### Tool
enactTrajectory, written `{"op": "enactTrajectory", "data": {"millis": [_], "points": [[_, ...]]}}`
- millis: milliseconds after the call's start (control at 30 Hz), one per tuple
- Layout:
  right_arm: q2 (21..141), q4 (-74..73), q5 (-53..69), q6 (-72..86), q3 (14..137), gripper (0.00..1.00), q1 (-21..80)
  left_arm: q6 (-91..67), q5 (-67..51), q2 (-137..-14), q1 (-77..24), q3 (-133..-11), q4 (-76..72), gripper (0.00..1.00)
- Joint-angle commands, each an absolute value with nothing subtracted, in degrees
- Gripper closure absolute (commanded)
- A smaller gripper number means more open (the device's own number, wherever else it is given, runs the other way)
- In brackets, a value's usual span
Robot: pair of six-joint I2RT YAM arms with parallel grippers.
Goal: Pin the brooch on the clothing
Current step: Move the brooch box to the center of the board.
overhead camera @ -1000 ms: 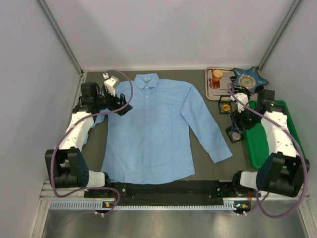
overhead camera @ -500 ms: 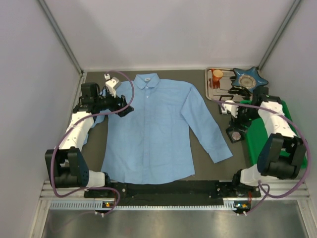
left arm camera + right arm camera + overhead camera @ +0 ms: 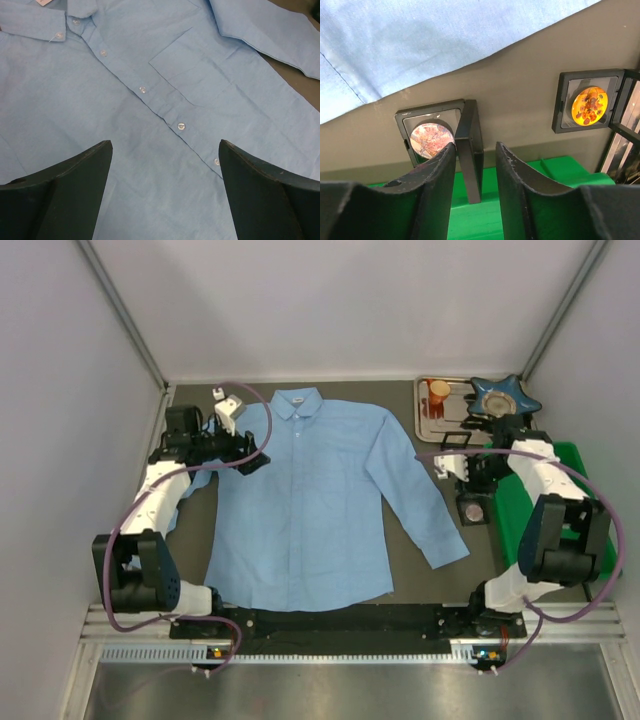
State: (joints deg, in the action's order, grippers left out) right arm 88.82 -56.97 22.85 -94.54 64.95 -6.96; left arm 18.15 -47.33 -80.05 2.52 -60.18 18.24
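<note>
The clothing [image 3: 300, 510], a light blue shirt, lies flat and buttoned at the table's middle. My left gripper [image 3: 245, 452] hovers over its chest, and in the left wrist view its jaws [image 3: 165, 145] stand wide open above the button placket [image 3: 181, 126] with nothing between them. A round pinkish brooch [image 3: 431, 140] rests in an open black case [image 3: 472, 508] beside the shirt sleeve [image 3: 420, 40]. My right gripper [image 3: 475, 147] straddles that case's upright lid [image 3: 470, 150]; the left finger is against it and a gap shows on the right. A second case holds an orange brooch [image 3: 589, 104].
A green bin [image 3: 525, 530] sits just right of the cases, under my right arm. At the back right stands a metal tray [image 3: 425, 425] with an orange cup, beside a blue star-shaped dish [image 3: 505, 398]. The white mount on my left gripper hangs by the shirt's left shoulder.
The right arm has swung back and inward over the cases, and its jaws have narrowed around the pink brooch case's lid. The left arm has stayed still.
</note>
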Motion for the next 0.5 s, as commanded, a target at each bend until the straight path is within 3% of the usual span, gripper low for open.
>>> {"op": "enactTrajectory", "data": {"millis": [0,300,467], "points": [[89.39,-56.34,22.68,-97.64,65.57,0.63,-6.07,19.69,-48.78,-80.59,2.20,-62.84,17.58,0.08],[90.35,-56.34,23.11,-97.39,67.14,0.86,-4.93,20.21,-48.60,-81.74,2.29,-63.28,17.40,0.08],[92.63,-55.81,24.17,-93.52,71.62,0.92,-3.34,20.39,-48.69,-82.44,2.29,-63.54,17.23,0.08]]}}
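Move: The right hand hangs astride the upright open lid of the brooch box; the lid's middle is about 1 cm back, 2 cm right and 2 cm below. The box itself lies some 5 cm back, 2 cm right and 4 cm down, with the yellow brooch's box about 10 cm ahead and 2 cm left, and the shirt sleeve's middle 11 cm left and 2 cm back. From the left hand the lid lies about 49 cm right, 7 cm back and 12 cm lower. The right hand stays almost in place while its part-open fingers close on the raised lid near its left upper corner, pinching it between the front and back pads, with the wrist turning only a few degrees counter-clockwise. With the lid gripped it starts off forward by about 1 cm and slightly left, taking the brooch box towards the yellow brooch's box and the sleeve side. ##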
